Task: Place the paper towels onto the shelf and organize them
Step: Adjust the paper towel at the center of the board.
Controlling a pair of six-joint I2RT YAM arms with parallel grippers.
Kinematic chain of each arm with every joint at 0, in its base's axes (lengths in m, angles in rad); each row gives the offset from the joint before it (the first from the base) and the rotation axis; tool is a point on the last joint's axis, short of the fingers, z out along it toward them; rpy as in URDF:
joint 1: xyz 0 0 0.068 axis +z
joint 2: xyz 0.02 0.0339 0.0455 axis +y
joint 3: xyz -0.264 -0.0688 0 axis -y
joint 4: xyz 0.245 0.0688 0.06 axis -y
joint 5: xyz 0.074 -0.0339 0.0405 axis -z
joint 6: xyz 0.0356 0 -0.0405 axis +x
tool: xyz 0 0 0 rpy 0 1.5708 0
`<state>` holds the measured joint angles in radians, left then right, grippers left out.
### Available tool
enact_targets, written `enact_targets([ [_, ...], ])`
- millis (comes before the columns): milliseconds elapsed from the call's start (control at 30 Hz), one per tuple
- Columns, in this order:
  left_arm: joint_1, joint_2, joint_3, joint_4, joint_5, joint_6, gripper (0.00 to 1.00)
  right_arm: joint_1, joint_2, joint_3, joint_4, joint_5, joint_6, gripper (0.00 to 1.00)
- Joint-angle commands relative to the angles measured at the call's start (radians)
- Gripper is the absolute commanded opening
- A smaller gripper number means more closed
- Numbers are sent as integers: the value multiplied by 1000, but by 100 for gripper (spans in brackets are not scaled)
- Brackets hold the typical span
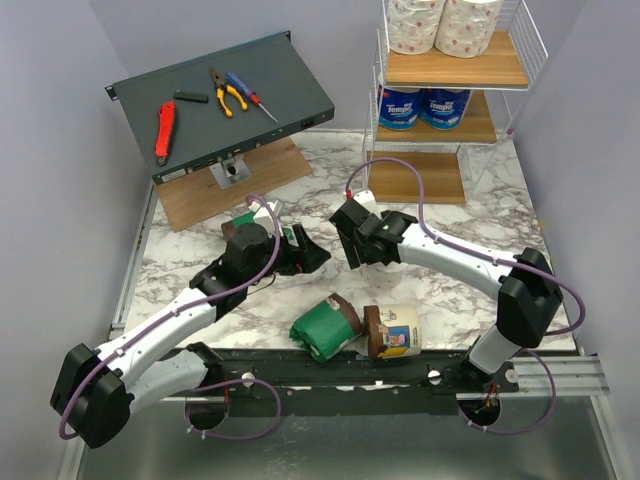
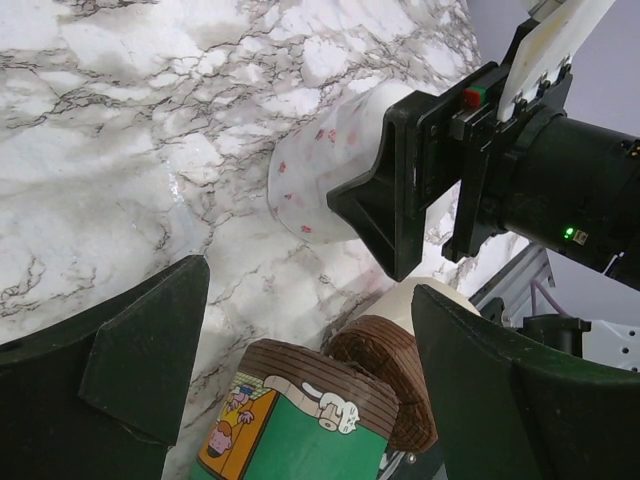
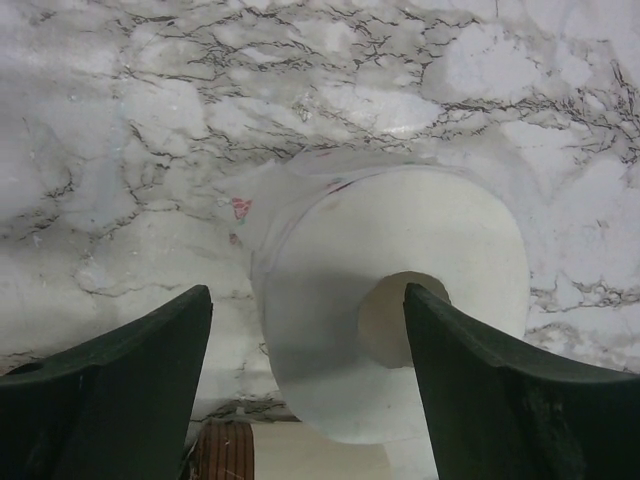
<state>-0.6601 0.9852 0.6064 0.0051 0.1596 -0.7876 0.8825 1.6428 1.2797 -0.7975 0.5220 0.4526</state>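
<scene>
A bare white paper towel roll with pink speckles [image 3: 390, 300] stands upright on the marble table, its core hole facing my right wrist camera. My right gripper [image 3: 310, 385] stands open over its top end, one finger outside its edge and the other over its core hole, not pressing it. The same roll [image 2: 320, 165] shows in the left wrist view behind the right gripper [image 2: 395, 215]. A green roll with brown ends [image 1: 325, 330] and a cream-and-brown roll [image 1: 397, 332] lie by the front edge. My left gripper [image 1: 312, 255] hangs open and empty above the table. The shelf [image 1: 455, 110] holds white rolls on top and blue-and-white rolls on the middle board.
A dark grey slanted panel [image 1: 280, 80] at the back left carries pliers, a screwdriver and a red-handled tool. A wooden board [image 1: 195, 200] lies under it. The shelf's bottom board [image 1: 420, 180] is bare. A black rail [image 1: 300, 365] runs along the front edge.
</scene>
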Motion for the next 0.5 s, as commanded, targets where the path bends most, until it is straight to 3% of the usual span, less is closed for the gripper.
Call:
enact_targets([
  [0, 4, -29, -12, -4, -32, -7, 85, 6, -73, 16, 3, -20, 39, 82],
  [133, 5, -34, -9, -4, -34, -9, 85, 4, -145, 43, -11, 46, 90, 100],
  [333, 4, -39, -8, -31, -35, -15, 85, -68, -287, -1, 33, 116, 209, 100],
  [467, 5, -49, -10, -44, -50, -21, 85, -220, -428, -120, 161, -88, 249, 100],
])
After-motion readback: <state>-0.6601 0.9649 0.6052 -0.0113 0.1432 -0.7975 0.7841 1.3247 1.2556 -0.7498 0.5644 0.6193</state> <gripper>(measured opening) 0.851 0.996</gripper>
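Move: The upright white paper towel stands right at the right gripper: its middle is about 4 cm to the right of the hand, level with it front to back and some 4 cm below, with the fingers astride its left wall. A cream roll lies about 16 cm back and 5 cm right of the hand, a green pack about 15 cm back and 10 cm left, and the bottom shelf board about 20 cm ahead and 11 cm right. From the left hand the paper towel is about 17 cm right, 3 cm ahead and 10 cm lower. The right hand, its fingers already well apart around the wall of the paper towel's top, spreads them the rest of the way and lifts clear, faster and faster, for about 10 cm. As it rises it swings to the right by some 3.5 cm, up and away over the roll's open end, while its left side rolls up about 20 degrees, the fingertips tip up towards the shelf and the wrist turns a little clockwise. ##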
